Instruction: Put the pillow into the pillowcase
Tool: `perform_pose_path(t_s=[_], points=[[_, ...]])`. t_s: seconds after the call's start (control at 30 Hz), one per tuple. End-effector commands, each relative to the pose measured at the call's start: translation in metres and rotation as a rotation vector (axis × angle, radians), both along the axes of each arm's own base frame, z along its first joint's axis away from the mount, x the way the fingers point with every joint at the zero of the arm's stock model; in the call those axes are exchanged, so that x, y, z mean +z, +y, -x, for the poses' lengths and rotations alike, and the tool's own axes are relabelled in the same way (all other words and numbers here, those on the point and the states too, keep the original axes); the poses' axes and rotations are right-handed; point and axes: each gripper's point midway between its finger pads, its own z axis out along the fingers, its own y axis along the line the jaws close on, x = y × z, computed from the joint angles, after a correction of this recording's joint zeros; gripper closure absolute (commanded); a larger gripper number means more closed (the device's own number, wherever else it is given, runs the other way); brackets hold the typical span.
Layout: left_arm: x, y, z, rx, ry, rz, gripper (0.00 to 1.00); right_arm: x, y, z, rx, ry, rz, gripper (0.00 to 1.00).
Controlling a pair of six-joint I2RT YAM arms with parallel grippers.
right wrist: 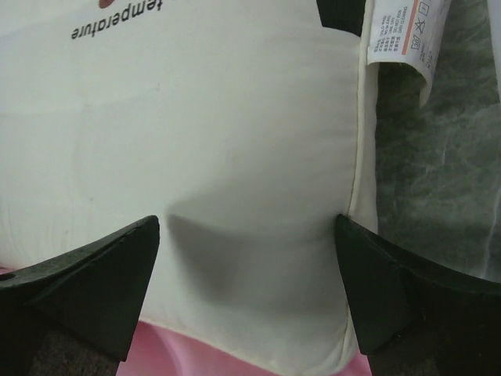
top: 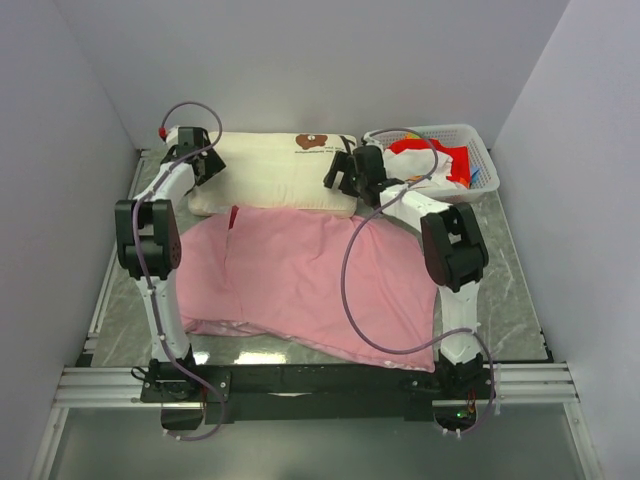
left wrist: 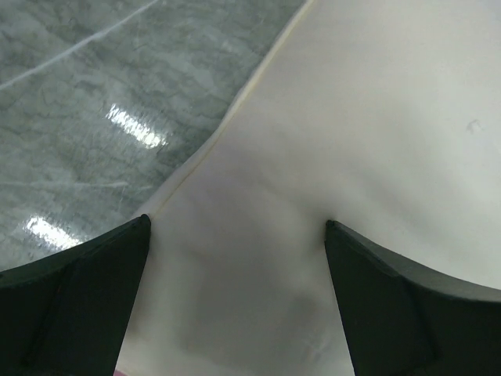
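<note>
The cream-white pillow (top: 268, 172) lies across the back of the table, its brown bear mark (top: 318, 141) near the far edge. The pink pillowcase (top: 310, 280) is spread flat in front of it, touching its near edge. My left gripper (top: 203, 163) is open over the pillow's left end; in the left wrist view the fingertips (left wrist: 236, 222) straddle the pillow (left wrist: 368, 117) beside its seam. My right gripper (top: 347, 176) is open over the pillow's right end. In the right wrist view its fingertips (right wrist: 246, 219) press on the pillow (right wrist: 219, 117), with the pillowcase (right wrist: 180, 356) just below.
A white basket (top: 478, 150) with red and white cloth stands at the back right, close to the right arm. A care label (right wrist: 399, 31) hangs off the pillow's right edge. Grey marble table (left wrist: 102, 102) shows left of the pillow. Walls close in on three sides.
</note>
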Motion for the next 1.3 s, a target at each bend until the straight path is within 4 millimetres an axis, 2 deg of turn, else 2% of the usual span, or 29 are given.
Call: perform_pose_path(t_s=[0.0, 0.17, 0.2, 0.27, 0.3, 0.37, 0.4, 0.43, 0.5, 0.53, 0.57, 0.6, 0.67, 0.7, 0.77, 0.8, 0.87, 0.97, 1.0, 1.03, 1.07, 1.1, 1.13, 1.17, 1.23, 1.27], points=[[-0.007, -0.004, -0.008, -0.074, 0.036, -0.026, 0.01, -0.013, 0.005, -0.015, 0.029, 0.02, 0.006, 0.0], [-0.023, -0.002, -0.007, -0.069, 0.066, -0.039, 0.01, -0.02, 0.004, -0.016, 0.031, 0.033, 0.021, 0.0], [-0.028, -0.002, -0.006, -0.073, 0.074, -0.036, 0.08, -0.024, 0.007, -0.016, 0.04, 0.044, 0.018, 0.0], [-0.032, -0.007, -0.006, -0.089, 0.079, -0.029, 0.22, -0.021, 0.018, -0.016, 0.072, 0.05, -0.015, 0.0], [-0.034, -0.01, -0.006, -0.098, 0.082, -0.027, 0.41, -0.023, 0.022, -0.015, 0.083, 0.054, -0.015, 0.0], [-0.025, -0.019, -0.01, -0.129, 0.057, -0.036, 0.61, -0.021, 0.03, -0.013, 0.107, 0.042, 0.001, 0.07], [-0.019, -0.022, -0.012, -0.135, 0.041, -0.041, 0.91, -0.02, 0.037, -0.011, 0.123, 0.036, 0.006, 0.12], [-0.007, -0.023, -0.014, -0.142, 0.02, -0.048, 0.99, -0.02, 0.04, -0.01, 0.137, 0.031, 0.017, 0.36], [0.014, -0.028, -0.021, -0.155, -0.02, -0.054, 0.99, -0.019, 0.043, -0.011, 0.15, 0.039, 0.014, 0.63], [0.028, -0.028, -0.023, -0.16, -0.045, -0.064, 0.99, -0.018, 0.044, -0.011, 0.158, 0.041, 0.016, 0.84], [0.045, -0.03, -0.027, -0.162, -0.072, -0.071, 0.99, -0.013, 0.045, -0.012, 0.161, 0.039, 0.02, 0.94], [0.058, -0.03, -0.028, -0.16, -0.095, -0.081, 0.99, -0.01, 0.044, -0.013, 0.161, 0.035, 0.027, 1.0], [0.1, -0.033, -0.031, -0.168, -0.174, -0.098, 0.99, 0.001, 0.043, -0.015, 0.164, 0.008, 0.034, 1.0], [0.115, -0.034, -0.031, -0.17, -0.201, -0.101, 0.99, 0.012, 0.04, -0.017, 0.156, -0.012, 0.039, 1.0], [0.162, -0.036, -0.031, -0.173, -0.286, -0.109, 0.99, 0.03, 0.042, -0.02, 0.161, -0.047, 0.043, 1.0], [0.176, -0.036, -0.029, -0.172, -0.309, -0.113, 0.99, 0.042, 0.04, -0.022, 0.157, -0.065, 0.043, 1.0], [0.22, -0.036, -0.023, -0.173, -0.385, -0.122, 0.99, 0.064, 0.043, -0.026, 0.164, -0.105, 0.04, 1.0], [0.269, -0.031, -0.009, -0.154, -0.46, -0.14, 0.99, 0.097, 0.044, -0.027, 0.171, -0.165, 0.035, 1.0], [0.279, -0.029, -0.004, -0.146, -0.475, -0.144, 0.99, 0.114, 0.044, -0.025, 0.173, -0.195, 0.027, 1.0], [0.295, -0.027, 0.005, -0.134, -0.498, -0.149, 0.99, 0.123, 0.045, -0.024, 0.175, -0.217, 0.023, 1.0], [0.304, -0.024, 0.01, -0.121, -0.513, -0.153, 0.99, 0.133, 0.048, -0.02, 0.183, -0.237, 0.015, 1.0], [0.31, -0.023, 0.015, -0.114, -0.52, -0.157, 0.99, 0.151, 0.05, -0.015, 0.189, -0.267, 0.003, 1.0], [0.324, -0.021, 0.025, -0.101, -0.542, -0.156, 0.99, 0.159, 0.052, -0.011, 0.199, -0.281, -0.002, 1.0], [0.326, -0.016, 0.031, -0.076, -0.533, -0.167, 0.99, 0.176, 0.058, -0.003, 0.216, -0.308, -0.013, 1.0], [0.335, -0.009, 0.048, -0.043, -0.537, -0.171, 0.99, 0.188, 0.064, 0.009, 0.241, -0.328, -0.013, 1.0], [0.332, -0.003, 0.057, -0.011, -0.514, -0.181, 0.99, 0.205, 0.074, 0.024, 0.266, -0.358, -0.025, 1.0]])
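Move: Both open hands are already down at the pillow, which lies crosswise: the left over its left end, with the pillow's middle about 20 cm to that hand's right, 3 cm ahead and 4 cm lower; the right near its near right corner, the middle some 18 cm left, 5 cm ahead and 5 cm lower. The pillowcase's middle lies about 25 cm back and 9 cm left of the right hand, 9 cm lower; the basket is 25 cm to that hand's right, 3 cm ahead. The left hand eases a couple of centimetres forward, pinches the pillow's left end between its fingers, then lifts it faster and faster to about 26 cm up, fingertips tipping upward some 20 degrees and the hand drawing back a little at the last. The right hand settles slightly forward and down, shuts a moment later on the cover near the near right corner, and follows more slowly, rising about 7 cm net while carrying that corner some 5 cm left and turning a little counter-clockwise. ##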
